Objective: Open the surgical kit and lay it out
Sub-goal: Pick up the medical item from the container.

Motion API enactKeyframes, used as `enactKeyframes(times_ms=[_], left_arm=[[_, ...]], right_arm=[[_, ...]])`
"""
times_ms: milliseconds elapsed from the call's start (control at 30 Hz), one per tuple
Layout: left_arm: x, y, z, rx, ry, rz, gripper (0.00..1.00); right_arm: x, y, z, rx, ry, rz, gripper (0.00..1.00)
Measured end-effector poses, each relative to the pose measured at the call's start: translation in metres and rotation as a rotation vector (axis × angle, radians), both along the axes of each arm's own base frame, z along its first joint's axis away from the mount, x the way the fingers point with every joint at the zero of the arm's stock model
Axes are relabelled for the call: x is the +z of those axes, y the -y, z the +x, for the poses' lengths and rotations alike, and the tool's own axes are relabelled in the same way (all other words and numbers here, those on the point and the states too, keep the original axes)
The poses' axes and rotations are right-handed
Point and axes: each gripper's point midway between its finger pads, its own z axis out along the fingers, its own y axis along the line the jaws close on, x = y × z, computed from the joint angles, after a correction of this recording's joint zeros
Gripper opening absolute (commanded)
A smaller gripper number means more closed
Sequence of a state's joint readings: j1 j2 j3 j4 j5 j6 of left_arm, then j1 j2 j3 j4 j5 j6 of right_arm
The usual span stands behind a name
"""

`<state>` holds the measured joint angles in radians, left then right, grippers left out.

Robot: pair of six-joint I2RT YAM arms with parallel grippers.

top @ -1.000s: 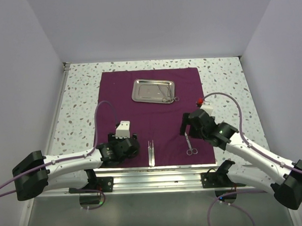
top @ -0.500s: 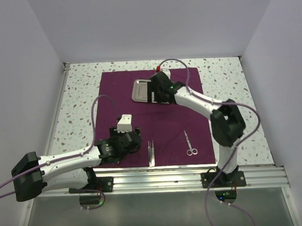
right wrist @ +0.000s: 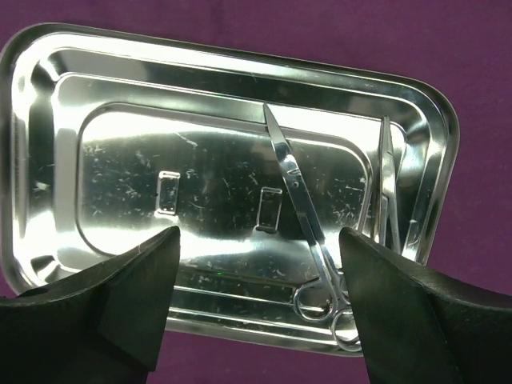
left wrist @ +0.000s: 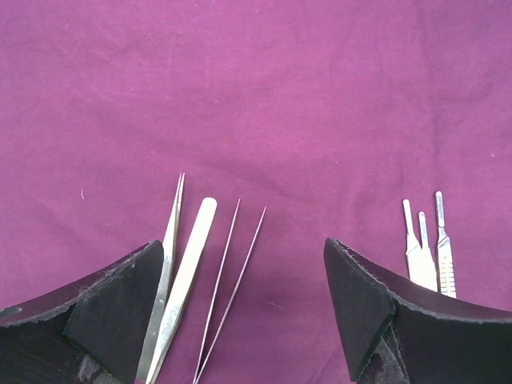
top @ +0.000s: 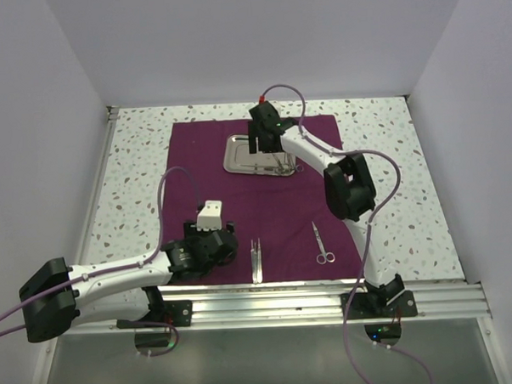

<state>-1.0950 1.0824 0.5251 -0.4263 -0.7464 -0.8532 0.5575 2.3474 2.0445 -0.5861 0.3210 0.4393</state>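
The surgical kit lies open: its maroon cloth [top: 204,173] is spread flat with the steel tray [top: 242,154] at the back. My right gripper [top: 261,145] hangs open over the tray [right wrist: 120,160], nothing between its fingers. In the tray lie ring-handled scissors [right wrist: 308,232] and a slim forceps [right wrist: 390,188] by the right rim. My left gripper [top: 227,244] is open low over the cloth's front. Flat tweezers [left wrist: 188,268] and fine-tipped tweezers [left wrist: 228,276] lie between its fingers, untouched.
Another pair of scissors [top: 320,243] lies on the cloth at the front right. Slim steel handles [left wrist: 424,244] lie just right of my left gripper. The tweezers [top: 256,260] sit near the cloth's front edge. Speckled tabletop [top: 132,180] surrounds the cloth, with walls on three sides.
My right arm has swung from the front-right of the cloth, by the scissors, out to the tray at the back. The left arm has only shifted slightly.
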Motion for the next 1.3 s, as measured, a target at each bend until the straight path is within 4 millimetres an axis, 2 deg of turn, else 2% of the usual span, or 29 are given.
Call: enactKeyframes(times_ms=[233,533,667,867,967,1067,1133,1200,1233,1300], left_arm=[[0.000,0.000,0.000,0.000,-0.001,0.001,0.85],[-0.005,-0.001,-0.001,0.001,-0.011,0.021,0.85],[-0.007,-0.002,-0.001,0.002,-0.014,0.027,0.85],[-0.011,-0.002,-0.001,0.004,-0.022,0.042,0.85],[-0.012,-0.003,-0.001,0.007,-0.025,0.043,0.85],[-0.013,-0.003,-0.001,0.010,-0.028,0.047,0.85],[-0.014,-0.003,-0.002,0.013,-0.030,0.047,0.85],[-0.015,-0.003,-0.002,0.013,-0.031,0.049,0.85],[-0.015,-0.003,-0.002,0.013,-0.032,0.050,0.85],[-0.016,-0.003,-0.002,0.013,-0.033,0.052,0.85]], right_arm=[[-0.016,0.018,0.002,-0.021,-0.028,-0.068,0.83],[-0.034,0.057,0.007,-0.084,-0.064,-0.108,0.79],[-0.035,0.061,0.009,-0.093,-0.062,-0.106,0.70],[-0.036,0.062,0.012,-0.098,-0.044,-0.092,0.69],[-0.037,0.063,0.011,-0.102,-0.039,-0.078,0.55],[-0.038,0.065,0.007,-0.103,-0.044,-0.066,0.31],[-0.039,0.065,0.006,-0.106,-0.044,-0.052,0.29],[-0.039,0.065,0.004,-0.110,-0.043,-0.038,0.20],[-0.040,0.064,0.004,-0.112,-0.041,-0.027,0.09],[-0.040,0.064,0.003,-0.111,-0.042,-0.020,0.01]])
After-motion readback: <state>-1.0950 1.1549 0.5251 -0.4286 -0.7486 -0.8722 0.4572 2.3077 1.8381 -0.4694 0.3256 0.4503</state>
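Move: The clamp at the tray's right end lies about 7 cm to the right of my right hand, 1 cm back and 4 cm below. The scissors lie nearer, some 3 cm to the right and level with me fore and aft, roughly as low; the tray's middle is about 1 cm ahead, with no sideways offset. From my left hand the clamp is about 29 cm ahead and 24 cm to the right. I take my right hand about 6 cm to the right along the tray while sinking some 4 cm, fingers wide open, towards the clamp at its right end. There I hold nearly in place and close the fingers almost shut, pinching the clamp with the scissors crossed against it. My left hand, open and empty, only sinks a little. ##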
